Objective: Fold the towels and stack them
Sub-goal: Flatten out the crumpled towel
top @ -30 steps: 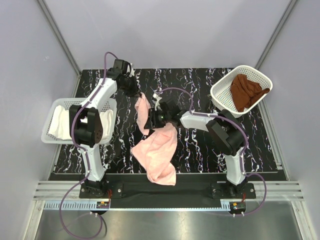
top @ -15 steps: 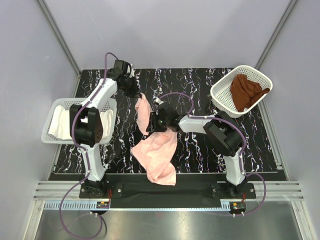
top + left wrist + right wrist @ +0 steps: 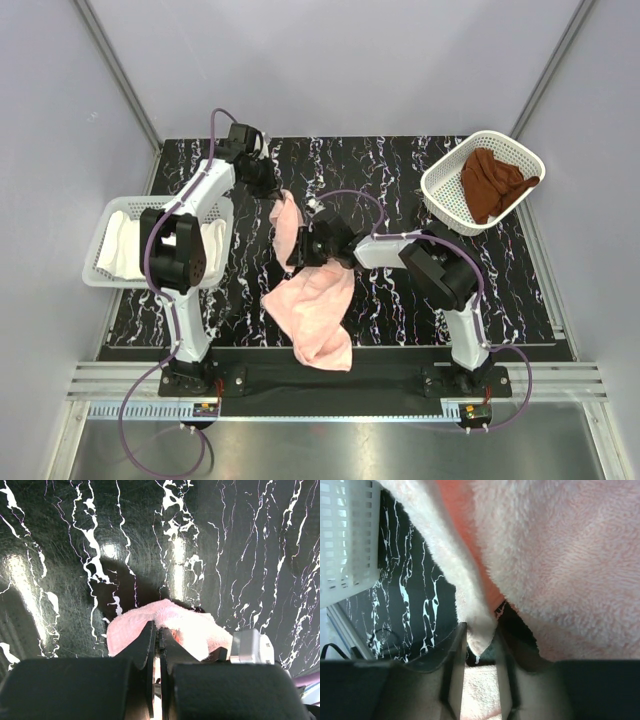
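The pale pink towel (image 3: 315, 305) hangs from my left gripper (image 3: 268, 190) and trails down onto the black marbled table. In the left wrist view that gripper (image 3: 159, 630) is shut on the towel's (image 3: 190, 625) top edge. My right gripper (image 3: 298, 255) sits at the hanging part's lower right side. Its jaws (image 3: 480, 630) stand a little apart, with a folded edge of the pink towel (image 3: 560, 545) dipping between them. The white towel (image 3: 125, 245) lies in the left basket. The rust-brown towel (image 3: 492, 185) lies in the right basket.
A white mesh basket (image 3: 100, 275) sits at the table's left edge and shows in the right wrist view (image 3: 345, 535). Another white basket (image 3: 440, 200) stands tilted at the back right. Grey walls close in on three sides.
My right gripper has come down a little at the hanging towel's edge, and its jaws have narrowed around it. The left gripper has kept its hold in place.
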Robot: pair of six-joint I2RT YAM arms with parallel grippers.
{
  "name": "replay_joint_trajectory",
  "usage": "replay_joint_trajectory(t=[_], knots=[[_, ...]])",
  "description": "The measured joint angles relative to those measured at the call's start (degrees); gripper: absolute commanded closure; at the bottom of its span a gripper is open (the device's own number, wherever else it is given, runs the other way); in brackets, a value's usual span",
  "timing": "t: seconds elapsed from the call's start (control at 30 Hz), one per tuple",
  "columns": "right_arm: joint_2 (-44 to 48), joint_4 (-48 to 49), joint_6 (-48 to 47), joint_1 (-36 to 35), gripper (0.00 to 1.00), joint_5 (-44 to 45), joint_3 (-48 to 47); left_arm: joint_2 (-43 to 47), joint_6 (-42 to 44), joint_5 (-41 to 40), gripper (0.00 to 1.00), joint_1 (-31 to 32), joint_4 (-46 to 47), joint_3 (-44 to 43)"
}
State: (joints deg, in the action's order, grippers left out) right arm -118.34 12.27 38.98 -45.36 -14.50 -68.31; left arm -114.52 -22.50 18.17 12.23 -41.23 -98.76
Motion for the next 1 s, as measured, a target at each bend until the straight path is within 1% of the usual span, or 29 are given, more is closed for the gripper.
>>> replay_joint_trajectory(t=[0.03, 0.07, 0.1, 0.13, 0.2, 0.23, 0.3, 0.33, 0.4, 0.47, 0.57, 0.67, 0.77, 0.83, 0.9, 1.0], knots=[[-0.2, 0.46, 0.35, -0.07, 0.82, -0.15, 0.11, 0.0, 0.0, 0.0, 1.0, -0.02, 0.13, 0.09], [-0.33, 0.7, 0.57, -0.11, 0.91, -0.15, 0.22, 0.0, -0.02, 0.0, 1.0, -0.02, 0.33, 0.2], [-0.35, 0.79, 0.74, -0.13, 0.98, -0.15, 0.39, 0.0, -0.02, 0.02, 1.0, -0.02, 0.57, 0.28], [-0.35, 0.68, 0.94, -0.13, 1.0, 0.04, 0.68, 0.0, 0.0, 0.07, 1.0, -0.04, 0.76, 0.48], [0.17, -0.9, 0.96, -0.13, 1.0, 0.92, 0.87, 0.02, 0.13, 0.09, 1.0, -0.09, 0.74, 0.66], [1.22, -3.48, 0.04, -0.17, 1.0, 2.6, 0.83, 0.15, 0.48, 0.11, 1.0, -0.09, 0.63, 0.68], [4.7, -12.09, -2.29, -0.22, 1.0, 6.91, -0.02, 0.94, 1.51, 0.15, 1.0, -0.07, 0.07, 0.68], [6.86, -18.29, -3.82, -0.2, 1.0, 9.62, -1.33, 1.86, 2.34, 0.15, 1.0, -0.02, -0.28, 0.68], [11.56, -28.39, -6.45, -0.13, 1.0, 13.75, -4.68, 5.11, 4.35, 0.0, 1.0, 0.37, -1.86, 0.68], [18.05, -38.73, -9.4, -0.07, 1.0, 18.78, -9.33, 10.84, 6.36, -0.17, 1.0, 0.87, -3.37, 0.72], [29.35, -51.01, -13.05, 0.04, 1.0, 25.7, -16.48, 23.63, 9.07, -0.09, 1.0, 2.51, -3.76, 1.16], [41.33, -58.73, -16.44, 0.04, 1.0, 29.73, -21.59, 37.2, 10.86, 1.18, 1.0, 4.92, -3.26, 1.09], [53.86, -60.5, -20.15, -0.07, 1.0, 29.07, -24.15, 48.76, 11.47, 6.51, 1.0, 10.16, -2.43, 0.0], [61.77, -58.53, -23.32, -0.26, 1.0, 24.26, -23.96, 53.27, 10.82, 10.43, 1.0, 14.43, -1.16, -0.68], [69.79, -54.29, -25.33, -0.44, 1.0, 19.58, -20.96, 56.46, 8.9, 14.58, 1.0, 18.05, 1.27, -0.81], [77.94, -50.53, -27.28, -0.79, 1.0, 13.22, -19.23, 57.59, 5.79, 20.09, 1.0, 20.46, 3.78, -1.16]])
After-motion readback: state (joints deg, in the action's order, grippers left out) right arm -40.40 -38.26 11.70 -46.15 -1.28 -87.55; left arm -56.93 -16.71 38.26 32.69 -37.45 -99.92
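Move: The right hand, low over the table, has the pink towel's hanging edge right between its still open pads. The rumpled bulk lies about 11 cm back and 4 cm to the right of this hand, some 2 cm lower. The left hand already grips the top of the pink towel; from it, that hanging edge is roughly 15 cm back, 4 cm right and 9 cm down, and the left basket about 10 cm back, 26 cm left and 10 cm lower. Up, fast and together, go both hands once the right has shut on the pink towel's edge: the right climbs nearly 50 cm while drawing about 27 cm right, away from the left hand, and back. The left keeps its grip, rising some 40 cm and swinging well back. Both wrists tip their fingers up out of the downward slant. ##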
